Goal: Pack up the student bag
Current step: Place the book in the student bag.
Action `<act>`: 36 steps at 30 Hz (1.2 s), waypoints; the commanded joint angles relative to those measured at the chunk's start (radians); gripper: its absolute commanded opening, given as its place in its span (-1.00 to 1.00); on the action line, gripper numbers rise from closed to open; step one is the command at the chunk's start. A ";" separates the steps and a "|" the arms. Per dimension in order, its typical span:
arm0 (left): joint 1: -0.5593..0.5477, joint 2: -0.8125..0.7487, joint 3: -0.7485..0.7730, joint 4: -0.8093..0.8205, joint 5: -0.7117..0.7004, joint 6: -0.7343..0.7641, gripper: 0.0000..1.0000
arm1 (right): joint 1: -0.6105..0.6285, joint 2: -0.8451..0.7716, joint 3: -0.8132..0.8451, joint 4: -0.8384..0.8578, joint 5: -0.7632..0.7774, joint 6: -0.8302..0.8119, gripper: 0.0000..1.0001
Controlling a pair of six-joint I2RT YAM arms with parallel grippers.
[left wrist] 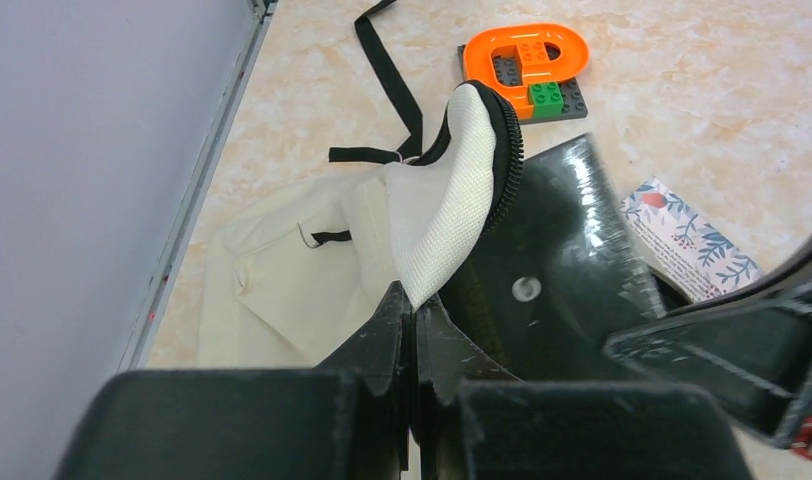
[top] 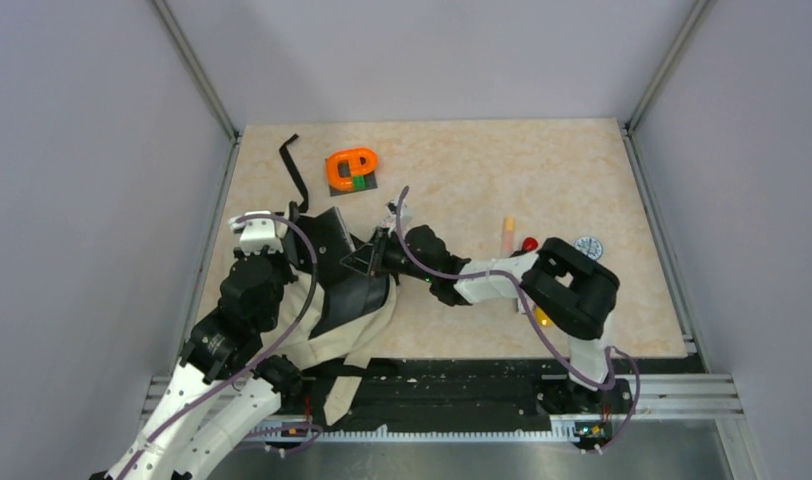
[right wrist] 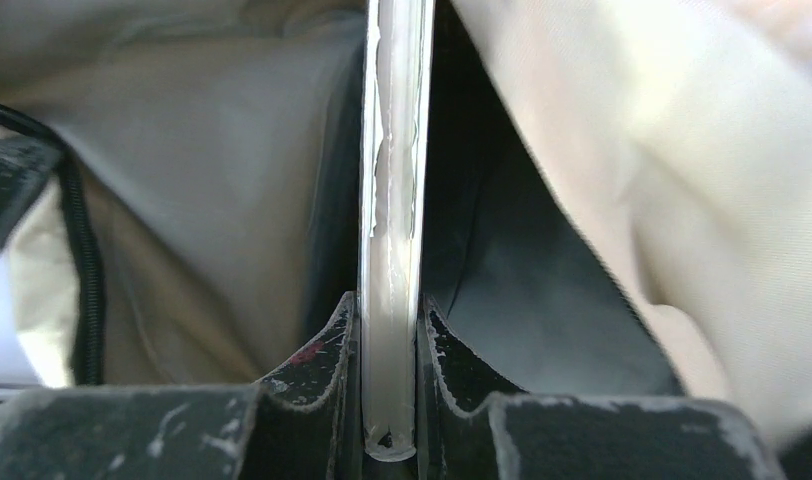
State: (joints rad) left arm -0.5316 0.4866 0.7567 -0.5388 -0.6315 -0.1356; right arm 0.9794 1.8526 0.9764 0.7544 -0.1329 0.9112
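Observation:
The student bag (top: 332,325), beige with dark lining, lies at the near left of the table. My left gripper (left wrist: 414,300) is shut on its white mesh flap (left wrist: 452,210) beside the black zipper and holds it lifted, so the mouth gapes. My right gripper (right wrist: 390,320) is shut on a thin flat item (right wrist: 392,170), seen edge-on with a whitish, glossy edge. That item points into the bag's grey interior (right wrist: 182,180). From above, the right gripper (top: 374,258) is at the bag's opening. A floral-printed cover (left wrist: 687,240) shows next to the right gripper's fingers (left wrist: 742,320).
An orange brick loop on a dark grey plate (top: 352,170) lies beyond the bag, near a loose black strap (top: 294,170). Right of centre are a small peach tube (top: 507,236), a red ball (top: 530,243) and a round blue-white disc (top: 588,246). Walls close in on both sides.

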 commanded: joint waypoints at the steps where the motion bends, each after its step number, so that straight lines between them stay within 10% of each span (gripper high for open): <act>1: 0.005 -0.010 0.000 0.108 0.004 0.011 -1.00 | 0.059 0.087 0.141 0.180 -0.007 0.022 -1.00; 13: 0.006 -0.005 -0.002 0.107 0.017 0.014 -1.00 | 0.074 0.302 0.338 -0.050 -0.074 -0.093 -0.99; 26: 0.007 -0.005 -0.001 0.106 0.014 0.015 -1.00 | 0.075 0.125 0.222 -0.073 -0.082 -0.295 0.18; 36: 0.007 -0.015 -0.003 0.103 0.002 0.013 -1.00 | 0.065 -0.080 0.123 -0.354 -0.048 -0.592 0.54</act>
State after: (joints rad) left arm -0.5304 0.4866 0.7490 -0.5308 -0.6178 -0.1280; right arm 1.0409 1.8835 1.1252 0.5198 -0.1848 0.5079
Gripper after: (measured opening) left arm 0.022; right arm 0.758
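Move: Right above the open student bag, the right hand already holds the book, which reaches ahead and left of its fingers; the middle of the bag's mouth is about 2 cm back, 1 cm left and some 9 cm below. The orange block toy sits roughly 22 cm ahead and 1 cm left, the floral booklet some 4 cm ahead and 10 cm right, both about 15 below. From the left hand, the bag's mouth lies around 12 cm right, 8 cm back and 18 below. Carrying the book left about 7 cm and down about 4 cm into the bag, the right hand halts there, then opens its fingers wide and lets go as it sinks another 4 cm while drawing back right. Fingertips dipped about 10 degrees, it then climbs some 6 cm out, still easing right. The left hand keeps the bag's rim pinched and stays still. ##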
